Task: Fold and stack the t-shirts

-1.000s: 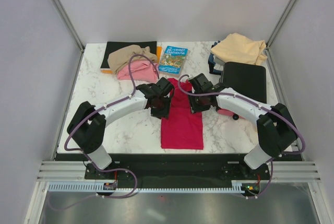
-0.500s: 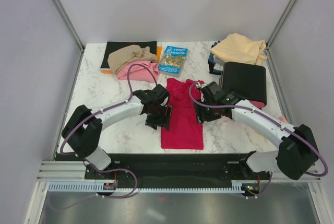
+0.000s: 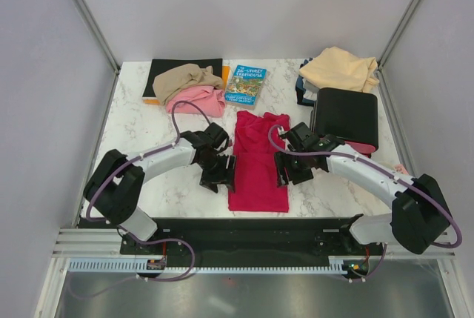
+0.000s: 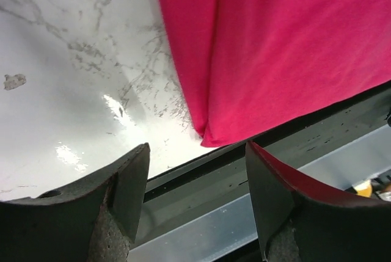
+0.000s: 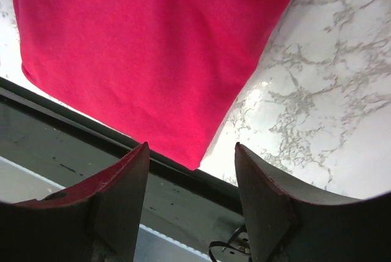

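The crimson red t-shirt (image 3: 258, 166) lies flat as a long narrow strip in the middle of the table, its hem at the near edge. My left gripper (image 3: 222, 177) hangs open just off the strip's left side and my right gripper (image 3: 287, 172) open off its right side, both empty. The left wrist view shows the red t-shirt (image 4: 293, 48) and its near left corner ahead of the open left gripper (image 4: 197, 164). The right wrist view shows the shirt's (image 5: 153, 48) near right corner ahead of the open right gripper (image 5: 190, 158). Pink (image 3: 196, 100), tan-brown (image 3: 185, 77) and peach-cream (image 3: 339, 68) t-shirts lie crumpled at the back.
A blue book (image 3: 246, 84) lies at the back centre. The black mat (image 3: 167, 68) sits under the tan-brown shirt at the back left. A black case (image 3: 346, 116) stands at the right, close to my right arm. The table's near edge (image 3: 185, 214) is just below both grippers.
Both grippers opened wider over the red t-shirt, then drew back along its sides toward the near edge. The shirt's far end now shows, lying flat.
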Robot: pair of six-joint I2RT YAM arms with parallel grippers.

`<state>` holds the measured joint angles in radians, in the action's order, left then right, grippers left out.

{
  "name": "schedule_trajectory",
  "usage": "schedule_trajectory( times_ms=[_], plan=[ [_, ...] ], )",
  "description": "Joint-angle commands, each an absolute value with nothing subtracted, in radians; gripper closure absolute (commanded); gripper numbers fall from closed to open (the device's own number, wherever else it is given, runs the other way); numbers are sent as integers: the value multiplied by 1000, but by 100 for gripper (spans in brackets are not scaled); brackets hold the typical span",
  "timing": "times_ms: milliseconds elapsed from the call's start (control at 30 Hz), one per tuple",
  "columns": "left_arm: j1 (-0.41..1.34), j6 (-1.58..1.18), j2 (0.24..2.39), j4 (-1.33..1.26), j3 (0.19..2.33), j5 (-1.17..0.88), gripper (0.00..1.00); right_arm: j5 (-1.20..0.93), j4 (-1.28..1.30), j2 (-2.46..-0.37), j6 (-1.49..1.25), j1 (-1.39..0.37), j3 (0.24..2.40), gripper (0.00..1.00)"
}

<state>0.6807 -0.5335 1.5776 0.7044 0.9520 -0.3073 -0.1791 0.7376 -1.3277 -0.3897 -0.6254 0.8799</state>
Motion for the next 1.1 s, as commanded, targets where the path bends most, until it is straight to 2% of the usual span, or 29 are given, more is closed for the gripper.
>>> schedule_trajectory(
  times_ms=[0, 467, 800, 1067],
  plan=[
    [647, -563, 1525, 643, 888, -436, 29, -244, 721, -1322, -452, -624, 855, 34],
    [644, -555, 1535, 558, 830, -528, 29, -302, 641, -1299, -531, -601, 730, 34],
    [644, -575, 1626, 494, 842, -572, 29, -382, 565, -1370, -555, -595, 704, 34],
    [644, -586, 1680, 486, 830, -534, 30, -373, 542, -1443, -569, -594, 692, 34]
  ],
)
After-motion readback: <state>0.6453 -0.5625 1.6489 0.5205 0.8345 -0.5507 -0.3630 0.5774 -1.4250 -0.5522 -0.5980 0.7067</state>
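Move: The red shirt lies folded flat, with its hem along the table's near edge. Its near-left corner is about 5 cm back, 1 cm right and 5 cm below the left hand; its near-right corner is roughly 5 cm straight back from the right hand and 7 cm below. The shirt's bunched far end sits about 18 cm ahead and 10 cm right of the left hand. A black box stands some 16 cm ahead and 16 cm right of the right hand. Down and back towards the near-right hem corner goes the right hand, sinking about 5 cm and drawing back some 3.5 cm, while its fingertips tilt about 15 degrees in towards the base. The left hand eases back about 2 cm, then shifts right and dips about 2 cm towards the near-left corner, its tips slanting some 10 degrees further inward and back. Both grippers stay open, one at each corner, with no grip taken. ##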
